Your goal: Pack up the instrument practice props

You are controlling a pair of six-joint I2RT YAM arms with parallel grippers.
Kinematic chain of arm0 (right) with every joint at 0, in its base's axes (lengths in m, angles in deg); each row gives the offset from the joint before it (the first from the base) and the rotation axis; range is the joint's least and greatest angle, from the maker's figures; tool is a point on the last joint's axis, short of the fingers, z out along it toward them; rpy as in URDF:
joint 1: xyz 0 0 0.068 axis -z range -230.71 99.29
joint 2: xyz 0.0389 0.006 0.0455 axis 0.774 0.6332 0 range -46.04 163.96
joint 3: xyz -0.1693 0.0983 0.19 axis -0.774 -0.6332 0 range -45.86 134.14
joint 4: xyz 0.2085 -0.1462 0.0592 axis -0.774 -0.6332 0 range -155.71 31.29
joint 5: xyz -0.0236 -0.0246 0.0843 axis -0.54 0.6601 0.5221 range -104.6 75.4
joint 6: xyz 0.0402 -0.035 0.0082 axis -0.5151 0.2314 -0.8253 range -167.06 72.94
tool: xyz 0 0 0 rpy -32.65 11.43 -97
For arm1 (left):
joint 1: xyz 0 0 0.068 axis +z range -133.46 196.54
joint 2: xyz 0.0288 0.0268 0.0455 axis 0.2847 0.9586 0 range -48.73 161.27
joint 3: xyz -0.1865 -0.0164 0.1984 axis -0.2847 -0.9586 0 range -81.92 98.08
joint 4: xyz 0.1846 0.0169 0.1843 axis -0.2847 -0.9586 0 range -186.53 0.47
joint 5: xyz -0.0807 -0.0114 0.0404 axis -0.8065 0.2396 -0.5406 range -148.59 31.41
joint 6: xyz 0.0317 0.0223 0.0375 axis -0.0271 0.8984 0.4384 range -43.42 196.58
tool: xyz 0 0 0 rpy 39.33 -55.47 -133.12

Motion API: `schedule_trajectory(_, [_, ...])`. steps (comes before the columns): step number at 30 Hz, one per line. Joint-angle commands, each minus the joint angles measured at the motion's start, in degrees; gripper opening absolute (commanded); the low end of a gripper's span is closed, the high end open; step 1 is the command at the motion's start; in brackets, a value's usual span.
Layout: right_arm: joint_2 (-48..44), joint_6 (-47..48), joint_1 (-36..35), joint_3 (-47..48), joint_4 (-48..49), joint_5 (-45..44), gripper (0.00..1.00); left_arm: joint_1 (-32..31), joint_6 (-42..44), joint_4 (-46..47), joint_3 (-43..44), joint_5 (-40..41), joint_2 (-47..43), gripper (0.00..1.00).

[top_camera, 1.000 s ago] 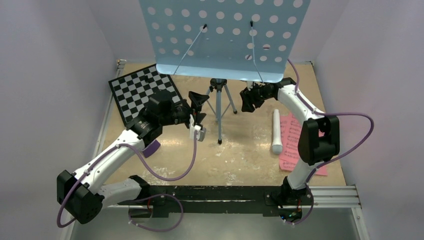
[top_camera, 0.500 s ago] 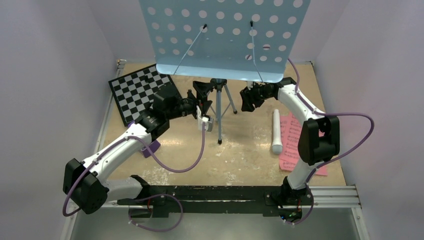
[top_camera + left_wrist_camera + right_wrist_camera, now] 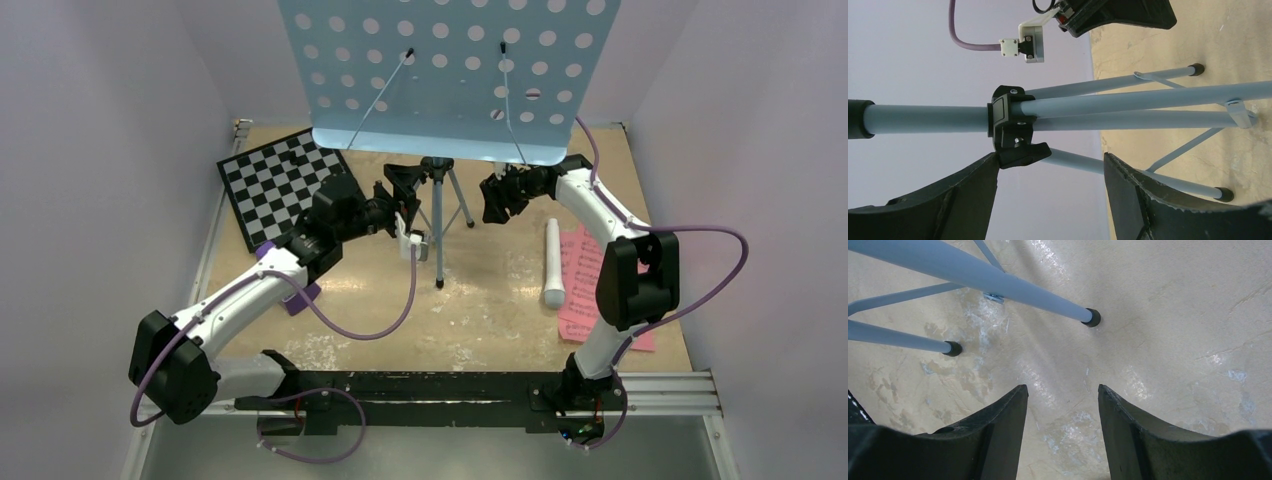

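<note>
The light-blue perforated music stand [image 3: 450, 70] rises at the back on a thin grey tripod [image 3: 438, 215]. My left gripper [image 3: 408, 185] is open just left of the tripod's black clamp collar [image 3: 1010, 122]. One fingertip [image 3: 990, 167] is beside the collar's knob, and nothing is held between the jaws. My right gripper [image 3: 492, 205] hangs open to the right of the tripod, above bare table near two leg feet [image 3: 1092, 317]. The white microphone [image 3: 552, 262] lies beside the pink sheet music [image 3: 585, 290]. The purple wedge [image 3: 300, 297] shows partly under my left arm.
A black-and-white chessboard [image 3: 270, 185] lies at the back left. White walls close in the table on three sides. My right arm's purple cable [image 3: 715, 270] loops over the pink pages. A metal rail [image 3: 660, 385] runs along the near edge.
My left arm has reached forward and to the right, bringing its open gripper up to the tripod's collar. The right arm has not moved.
</note>
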Motion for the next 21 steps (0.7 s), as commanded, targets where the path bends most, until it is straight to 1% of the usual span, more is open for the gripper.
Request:
schedule_trajectory(1, [-0.8, -0.9, 0.1, 3.0, -0.5, 1.8, 0.58, -0.1, 3.1, -1.2, -2.5, 1.6, -0.2, 0.78])
schedule_trajectory(4, [-0.6, -1.0, 0.1, 3.2, -0.6, 1.7, 0.58, -0.1, 4.0, -1.8, -2.9, 3.8, 0.7, 0.78])
schedule_trajectory(9, [-0.7, -1.2, 0.1, 3.2, -0.7, 1.8, 0.58, -0.1, 0.9, -1.0, -2.0, 8.2, 2.1, 0.77])
schedule_trajectory(15, [-0.8, -1.3, 0.4, 3.0, -1.1, 2.1, 0.58, -0.1, -3.0, -3.6, -1.7, 9.0, 2.1, 0.77])
schedule_trajectory(18, [-1.8, -3.1, 2.4, 3.3, -1.7, 5.6, 0.59, -0.1, -8.8, -7.4, -1.7, 9.1, 1.5, 0.77])
schedule_trajectory(21, [-4.3, -5.4, 6.4, 2.9, -1.2, 13.9, 0.61, -0.1, -15.7, -12.5, -1.5, 8.6, 0.3, 0.77])
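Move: The left hand, open and empty, is beside the music stand's leg clamp, which lies some 4 cm to its right, level with it front to back and about 2 cm higher. The stand's near foot is roughly 9 cm back, 4 cm right and 28 cm below; the chessboard lies about 26 cm left, 13 cm ahead and 28 cm below. From the right hand the clamp is about 11 cm left, 1 cm back and 16 cm above. The left hand first eases forward a couple of centimetres, then sinks beside the stand, about 6 cm down in all and drifting some 2 cm left, so that both fingers leave the clamp's height and end below it, facing the legs. On the way the wrist swings about 10 degrees counter-clockwise and tips its fingers a little farther down, while the fingers stay wide open and grip nothing. ##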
